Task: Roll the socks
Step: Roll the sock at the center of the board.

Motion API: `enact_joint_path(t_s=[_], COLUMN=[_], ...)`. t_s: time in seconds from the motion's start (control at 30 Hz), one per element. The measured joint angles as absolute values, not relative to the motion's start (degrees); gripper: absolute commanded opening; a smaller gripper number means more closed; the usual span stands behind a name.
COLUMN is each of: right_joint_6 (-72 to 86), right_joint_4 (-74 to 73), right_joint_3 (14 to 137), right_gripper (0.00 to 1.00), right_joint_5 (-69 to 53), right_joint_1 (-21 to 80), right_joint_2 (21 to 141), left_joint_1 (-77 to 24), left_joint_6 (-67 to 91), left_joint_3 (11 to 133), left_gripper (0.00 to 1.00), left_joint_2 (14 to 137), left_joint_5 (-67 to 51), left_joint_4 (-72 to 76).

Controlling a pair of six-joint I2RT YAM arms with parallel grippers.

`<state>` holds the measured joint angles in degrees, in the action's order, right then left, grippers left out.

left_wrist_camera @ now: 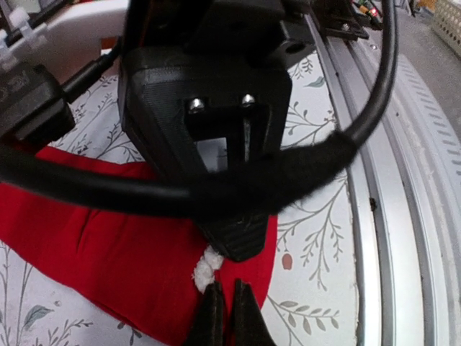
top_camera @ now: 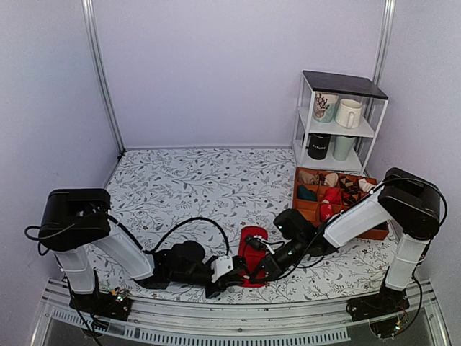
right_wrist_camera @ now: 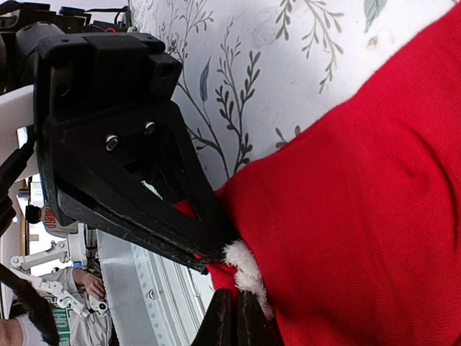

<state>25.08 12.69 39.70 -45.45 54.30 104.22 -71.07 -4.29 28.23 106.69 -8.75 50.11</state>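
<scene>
The bright red socks (top_camera: 253,244) lie flat on the leaf-patterned table near its front edge, with a small white fluffy mark (left_wrist_camera: 206,267) at their near end. My left gripper (left_wrist_camera: 224,316) is shut on the red fabric right beside that mark. My right gripper (right_wrist_camera: 235,317) pinches the same end, next to the white mark (right_wrist_camera: 246,268). The two grippers meet tip to tip over the socks (left_wrist_camera: 101,252) (right_wrist_camera: 360,180). From above, the left gripper (top_camera: 238,280) and right gripper (top_camera: 254,273) cover the socks' near end.
An orange compartment box (top_camera: 297,189) holding other sock bundles stands at the right, and behind it a white shelf (top_camera: 337,128) holds mugs. A metal rail (top_camera: 216,326) runs along the table's front edge, close in front of the grippers. A black cable (left_wrist_camera: 302,173) crosses the left wrist view.
</scene>
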Motion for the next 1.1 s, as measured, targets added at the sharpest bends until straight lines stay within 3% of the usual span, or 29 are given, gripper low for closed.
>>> enact_joint_path(t_s=[0.13,0.23,0.4,0.57,0.8,1.1], right_joint_6=[24.21,22.87,17.43,9.61,-0.03,-7.60], right_joint_4=[11.81,10.35,13.13,21.12,23.53,24.10], right_joint_3=[39.77,39.09,30.92,23.62,22.37,26.04], right_gripper=[0.20,0.35,0.50,0.51,0.51,0.51], right_joint_5=[-45.34,-42.57,-32.08,-21.91,-5.63,4.40], right_joint_1=[54.28,54.30,55.07,62.46,73.14,75.00], right_joint_2=[103.39,100.47,83.09,72.88,80.66,85.95], left_joint_1=[-70.67,-69.47,-66.02,-62.46,-61.10,-60.75], left_joint_6=[-0.97,3.16,11.03,16.95,20.01,20.05], left_joint_3=[29.91,32.93,38.76,40.16,42.41,43.99], left_gripper=[0.00,0.00,0.00,0.00,0.00,0.00], left_joint_2=[106.65,105.97,105.73,105.82,107.15,108.18], left_joint_5=[-9.61,-11.27,-17.87,-24.60,-29.17,-31.07], left_joint_4=[47.00,40.49,28.51,22.94,19.70,18.26])
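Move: The near end of the sock, where the white fluff is, lies between my two closed grippers: its middle is about 3 cm to the right of my left hand and 3 cm to the left of my right hand, level with both front to back and in height. From the right hand, the flat body's middle is some 7 cm ahead and 3 cm left, and the sock box about 25 cm ahead and 23 cm right. I keep my left hand's pinch on the sock's near end and roll it forward some 40 degrees, easing about 1.5 cm forward and 1 cm down. My right hand opens halfway and comes free of the right edge, rises roughly 9 cm, then swings back and down again, winding back about 60 degrees against the rolling sense, until its open fingers hover beside the roll's right end, 3 cm above where they let go. ##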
